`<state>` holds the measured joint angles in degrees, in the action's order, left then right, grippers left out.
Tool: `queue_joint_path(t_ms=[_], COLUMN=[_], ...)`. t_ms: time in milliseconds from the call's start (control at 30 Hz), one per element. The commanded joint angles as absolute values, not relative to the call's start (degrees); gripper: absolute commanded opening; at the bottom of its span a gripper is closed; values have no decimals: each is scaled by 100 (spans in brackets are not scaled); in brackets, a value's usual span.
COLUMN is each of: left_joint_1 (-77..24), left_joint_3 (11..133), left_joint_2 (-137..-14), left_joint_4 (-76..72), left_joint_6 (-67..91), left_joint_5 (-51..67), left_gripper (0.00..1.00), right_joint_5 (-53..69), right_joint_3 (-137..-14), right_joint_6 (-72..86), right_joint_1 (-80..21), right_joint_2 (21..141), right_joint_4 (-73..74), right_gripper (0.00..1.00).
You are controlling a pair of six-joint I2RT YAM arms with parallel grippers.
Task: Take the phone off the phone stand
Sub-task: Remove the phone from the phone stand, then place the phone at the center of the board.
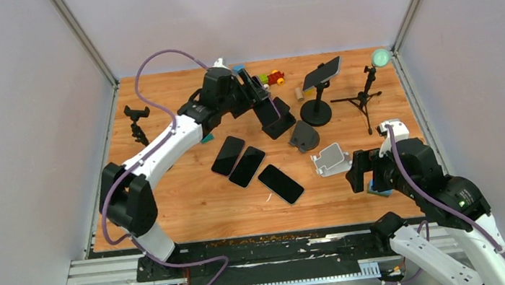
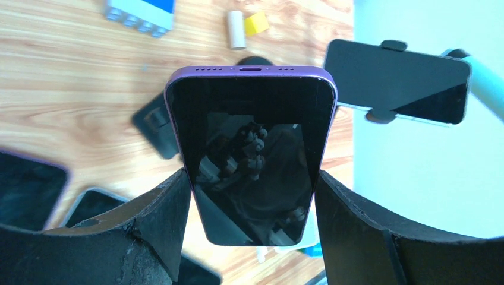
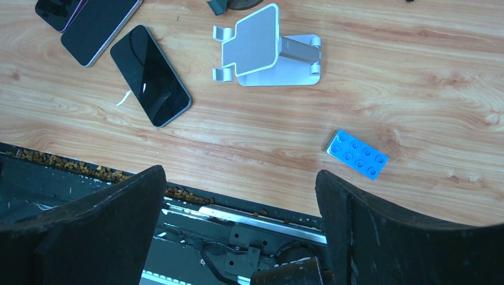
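Observation:
A purple-edged phone (image 2: 252,154) with a dark screen stands on end between the fingers of my left gripper (image 2: 252,184), which press against its two long edges. From above, the left gripper (image 1: 256,91) holds that phone (image 1: 266,109) tilted over the black phone stand (image 1: 282,126) at the back middle of the table. Parts of the stand (image 2: 152,123) show behind the phone; I cannot tell whether the phone still rests on it. My right gripper (image 3: 241,184) is open and empty above the table's near edge, at the front right (image 1: 361,171).
Three phones (image 1: 247,166) lie flat mid-table. A silver stand (image 1: 330,160), a grey stand (image 1: 303,137), a round-base stand holding another phone (image 1: 322,73), a tripod (image 1: 364,100), a small clamp stand (image 1: 136,120), toy blocks (image 1: 272,77) and a blue brick (image 3: 356,154) are around.

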<state>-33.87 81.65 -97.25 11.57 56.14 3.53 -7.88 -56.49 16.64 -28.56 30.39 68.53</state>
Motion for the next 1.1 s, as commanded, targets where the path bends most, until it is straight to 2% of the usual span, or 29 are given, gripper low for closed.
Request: queue_joint_path(t_ms=[0,200,433,667,1067], left_joint_1=[-3190,-2933,-2673,-2659,-2637], left_joint_3=[8242,8006,7718,6510,4716], left_joint_2=[-8996,-8272,-8011,-7255,-6911], left_joint_4=[2232,3775,4840,4858,3993], left_joint_6=[4358,3213,2582,3184,4377], left_joint_5=[-81,-1207,-1450,-2000,-1044], left_gripper=[15,15,10,16,15], right_joint_5=[-789,-752,-745,-742,-712], right_joint_3=[-5651,-5651,-5637,-5641,-5637], right_joint_6=[1723,1707,1713,1720,1695], right_joint_1=[-2828,-2830,-2830,-2830,-2826], right_joint_2=[3038,3075,3043,2998,3043], right_joint_4=[6644,6644,6645,6642,6635], right_gripper=[98,98,98,98,98])
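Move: The phone is already off its stand in the left hand's grip. The open table it is taken to lies about 17 cm back, 23 cm left and 22 cm below that hand. The leftmost lying phone is roughly 8 cm back and 14 cm left, the middle phone 13 cm back and 8 cm left, both 22 cm below; the emptied phone stand is level ahead, 5 cm right, 19 cm below. From the right hand, the open table is about 10 cm ahead, 50 cm left, 20 cm below. The phone, still pinched by its long edges, is carried by the left hand away from the emptied stand, first mostly left at nearly the same height, then back and down towards the open table beyond the leftmost lying phone, some 23 cm left in all. The wrist rolls its left side up about 45 degrees, bringing the fingers from slanting forward-right to pointing steeply down; they keep their grip. ##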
